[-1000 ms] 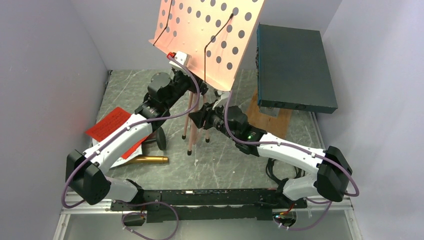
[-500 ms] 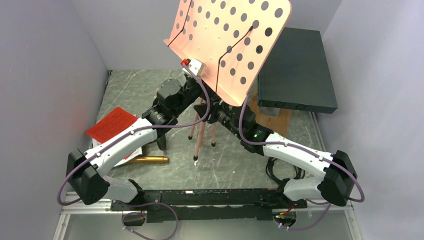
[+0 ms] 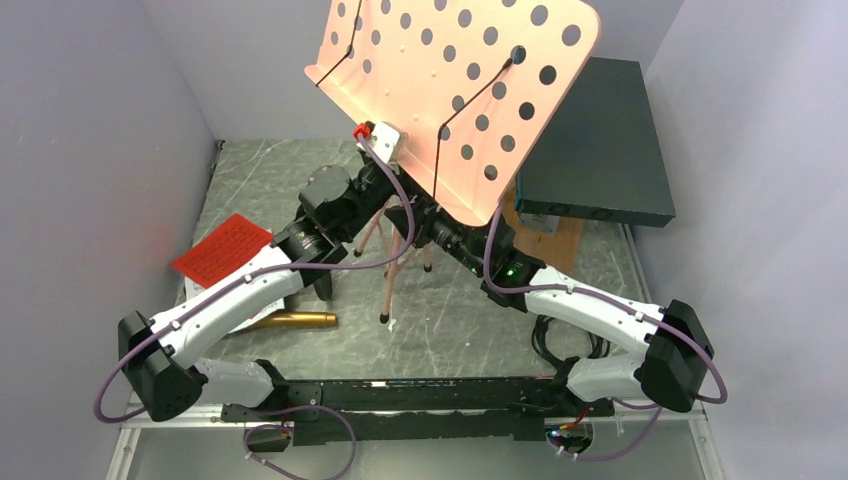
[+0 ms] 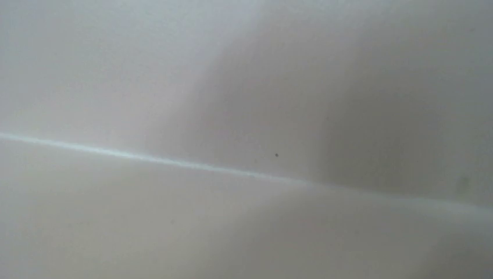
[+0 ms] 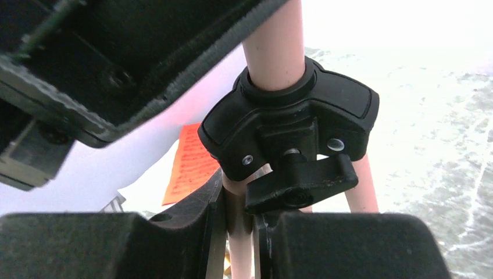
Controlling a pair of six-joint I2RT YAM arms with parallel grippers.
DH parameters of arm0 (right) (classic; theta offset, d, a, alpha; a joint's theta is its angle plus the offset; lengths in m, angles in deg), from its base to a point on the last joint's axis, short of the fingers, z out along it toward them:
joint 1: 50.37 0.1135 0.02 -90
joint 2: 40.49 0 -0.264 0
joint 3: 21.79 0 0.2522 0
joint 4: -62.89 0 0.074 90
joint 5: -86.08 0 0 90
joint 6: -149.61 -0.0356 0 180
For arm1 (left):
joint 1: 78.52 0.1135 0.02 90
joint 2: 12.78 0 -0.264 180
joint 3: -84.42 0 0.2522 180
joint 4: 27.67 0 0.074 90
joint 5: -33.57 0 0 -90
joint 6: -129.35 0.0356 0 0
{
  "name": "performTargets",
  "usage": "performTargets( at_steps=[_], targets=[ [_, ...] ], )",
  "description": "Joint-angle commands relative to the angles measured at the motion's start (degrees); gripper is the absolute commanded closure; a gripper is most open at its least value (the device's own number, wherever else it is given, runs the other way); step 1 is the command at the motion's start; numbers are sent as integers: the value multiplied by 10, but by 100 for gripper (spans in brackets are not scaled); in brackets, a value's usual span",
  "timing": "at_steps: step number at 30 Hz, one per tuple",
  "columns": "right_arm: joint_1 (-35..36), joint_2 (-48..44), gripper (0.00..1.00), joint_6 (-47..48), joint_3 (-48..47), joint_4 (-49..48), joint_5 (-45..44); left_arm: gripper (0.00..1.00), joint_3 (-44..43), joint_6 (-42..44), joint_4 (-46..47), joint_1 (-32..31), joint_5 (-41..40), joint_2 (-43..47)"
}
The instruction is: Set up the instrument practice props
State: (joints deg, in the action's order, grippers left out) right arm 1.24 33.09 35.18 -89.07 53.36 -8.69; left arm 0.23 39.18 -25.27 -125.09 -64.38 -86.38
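Note:
The pink perforated music stand [image 3: 460,90] is tilted over mid-table, its tripod legs [image 3: 385,290] just above or on the floor. My left gripper [image 3: 378,192] is at the pole under the desk, and its black finger [image 5: 145,58] presses the pole above the black collar [image 5: 290,128]. My right gripper [image 5: 238,232] is shut on a pink tube just below that collar. A red music sheet [image 3: 222,248] lies at the left over white sheets [image 3: 268,302]. Beside them are the gold microphone [image 3: 295,320] and the black mic stand [image 3: 324,284]. The left wrist view shows only the stand's desk, up close.
A large dark teal box [image 3: 595,150] rests on a wooden board [image 3: 545,240] at the back right, close to the stand's desk. A black cable coil [image 3: 560,345] lies near the right arm's base. Grey walls close in both sides.
The stand's desk has swung and tipped further toward the box, and its legs shifted slightly left. My right gripper has closed on the tube below the collar. The left arm has drawn back a little.

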Motion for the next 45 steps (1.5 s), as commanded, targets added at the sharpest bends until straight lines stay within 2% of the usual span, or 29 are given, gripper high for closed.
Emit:
performTargets(
  at_steps=[1, 8, 16, 23, 26, 29, 34, 40, 45],
  targets=[
    [-3, 14, 100, 45, 32, 3, 12, 100, -62, 55, 208, -28, 14, 103],
    [7, 36, 100, 105, 37, 35, 33, 100, -56, 90, 218, -46, 1, 135],
    [8, 59, 100, 158, 29, 75, 1, 100, -52, 125, 227, -52, -17, 139],
    [-50, 101, 100, 137, -7, 80, 52, 100, -61, 164, 247, -44, -49, 111],
    [-65, 117, 100, 147, -31, 99, 81, 100, -64, 149, 229, -18, -56, 105],
    [-66, 134, 100, 169, -66, 146, 67, 100, -49, 115, 223, 21, -68, 109],
    [-97, 133, 100, 162, -60, 136, 91, 100, -35, 94, 212, 61, -77, 100],
    [-128, 164, 100, 146, -83, 131, 104, 100, -2, -50, 190, 183, -7, 94],
    [-134, 220, 100, 148, -126, 136, 89, 100, -9, -51, 173, 198, 24, 59]
  ],
)
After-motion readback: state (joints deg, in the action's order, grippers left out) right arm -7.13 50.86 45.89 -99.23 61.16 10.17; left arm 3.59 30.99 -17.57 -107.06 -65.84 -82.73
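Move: The right hand already grips one leg of the music stand, with the leg collar about 6 cm above it and level otherwise; that leg's foot is roughly 20 cm below, 12 cm back and 5 cm left. The left hand already holds the stand's upper part: the collar lies some 7 cm below it and 2 cm back, while the desk's middle is about 12 cm above, 5 cm ahead and 4 cm right. Backing up a few centimetres first, both hands then work apart: the right keeps its pinch on the leg and drives down about 9 cm and forward past its start, rolling its left side down some 15 degrees. The left keeps hold of the upper stand, rises, then sweeps about 12 cm left and forward, turning counter-clockwise. ##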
